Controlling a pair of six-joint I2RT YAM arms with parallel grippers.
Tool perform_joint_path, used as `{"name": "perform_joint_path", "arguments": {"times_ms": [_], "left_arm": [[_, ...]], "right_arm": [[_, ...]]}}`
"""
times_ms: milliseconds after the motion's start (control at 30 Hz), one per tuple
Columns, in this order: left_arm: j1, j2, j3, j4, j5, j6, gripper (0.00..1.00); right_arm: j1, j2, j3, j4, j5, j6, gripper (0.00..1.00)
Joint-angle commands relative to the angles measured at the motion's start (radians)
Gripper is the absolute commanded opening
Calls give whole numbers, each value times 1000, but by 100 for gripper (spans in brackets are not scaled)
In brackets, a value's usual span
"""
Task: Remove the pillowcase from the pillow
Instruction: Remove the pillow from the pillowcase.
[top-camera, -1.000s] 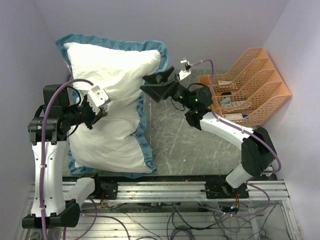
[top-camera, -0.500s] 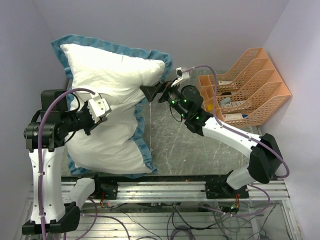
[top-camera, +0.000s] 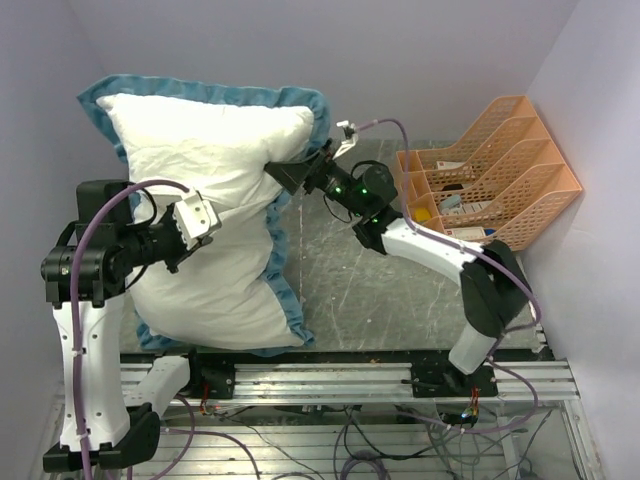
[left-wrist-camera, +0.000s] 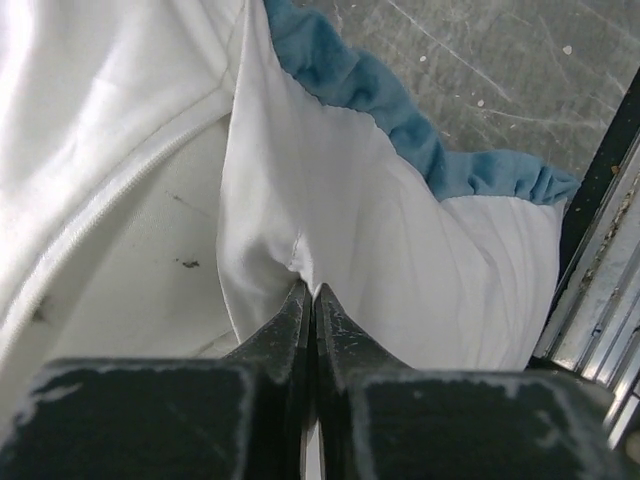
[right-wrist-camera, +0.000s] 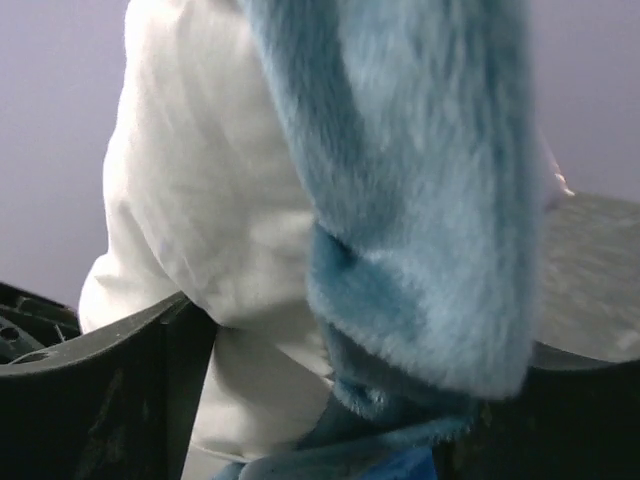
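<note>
The pillow (top-camera: 200, 140) lies plump and white at the left of the table, with a seam and small dark specks in the left wrist view (left-wrist-camera: 100, 200). Round it lies the pillowcase (top-camera: 225, 295), white side out with a teal ruffled edge (left-wrist-camera: 400, 230). My left gripper (top-camera: 208, 222) is shut on a fold of that white pillowcase cloth at the pillow's middle (left-wrist-camera: 312, 292). At the pillow's right edge, my right gripper (top-camera: 275, 178) stands wide. The teal ruffle and white cloth fill the gap between its fingers (right-wrist-camera: 350, 340).
An orange slotted file tray (top-camera: 490, 170) holding a few items stands at the back right. The grey scratched tabletop (top-camera: 370, 280) stretches between pillow and tray. A metal rail (top-camera: 380, 375) runs along the near edge. Lilac walls close in behind and at both sides.
My right gripper has moved a little left and down at the pillow's right edge, its jaws now narrowing slightly. The pillow's upper end has shifted left. The left gripper keeps its pinch.
</note>
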Motion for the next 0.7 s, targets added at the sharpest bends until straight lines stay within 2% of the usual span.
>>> {"name": "perform_joint_path", "arguments": {"times_ms": [0,33,67,100,167,200,333,400,533,667], "left_arm": [[-6,-2,77,-73,35,-2,14],[-6,8,106,-74,32,-6,25],[-6,24,143,-78,29,-13,43],[-5,43,188,-91,29,-16,66],[-6,83,309,-105,22,-31,89],[-6,101,375,-101,13,-43,94],[-6,155,638,-21,-87,-65,99],[-6,158,677,68,-183,-69,99],[-6,133,597,216,-345,-12,99],[-6,88,487,407,-405,-11,96]], "right_arm": [[-8,116,155,298,-294,184,60],[-7,131,199,299,-314,190,48],[-9,144,243,292,-332,182,39],[-12,157,306,273,-343,164,24],[-15,180,399,205,-348,110,0],[-16,193,457,158,-349,77,0],[-52,284,715,62,-400,46,0],[-76,346,859,59,-442,81,0],[-91,483,1156,-30,-521,87,0],[-93,602,1429,-137,-476,22,0]]}}
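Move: The left fingers are already shut on a fold of the white side of the pillowcase; from them the blue-ruffled right edge that the right hand is about to shut on lies about 13 cm ahead and 15 cm to the right, some 2 cm higher. For the right hand that edge is already between its partly open fingers, with the far right corner about 12 cm ahead, 7 cm to the right and a little above. The near ruffle is roughly 13 cm back of the left hand, 2 cm right and 28 cm below. The right hand shuts on the ruffled right edge, pinching blue ruffle and white cloth together, and carries it some 17 cm up with a small shift left, its fingers tipping up while it swings a little counter-clockwise. The left hand opens wide to let go of its white fold and climbs about 20 cm alongside, drifting left late on and tilting its fingers up by nearly 40 degrees, to stay open beside the white cloth. ##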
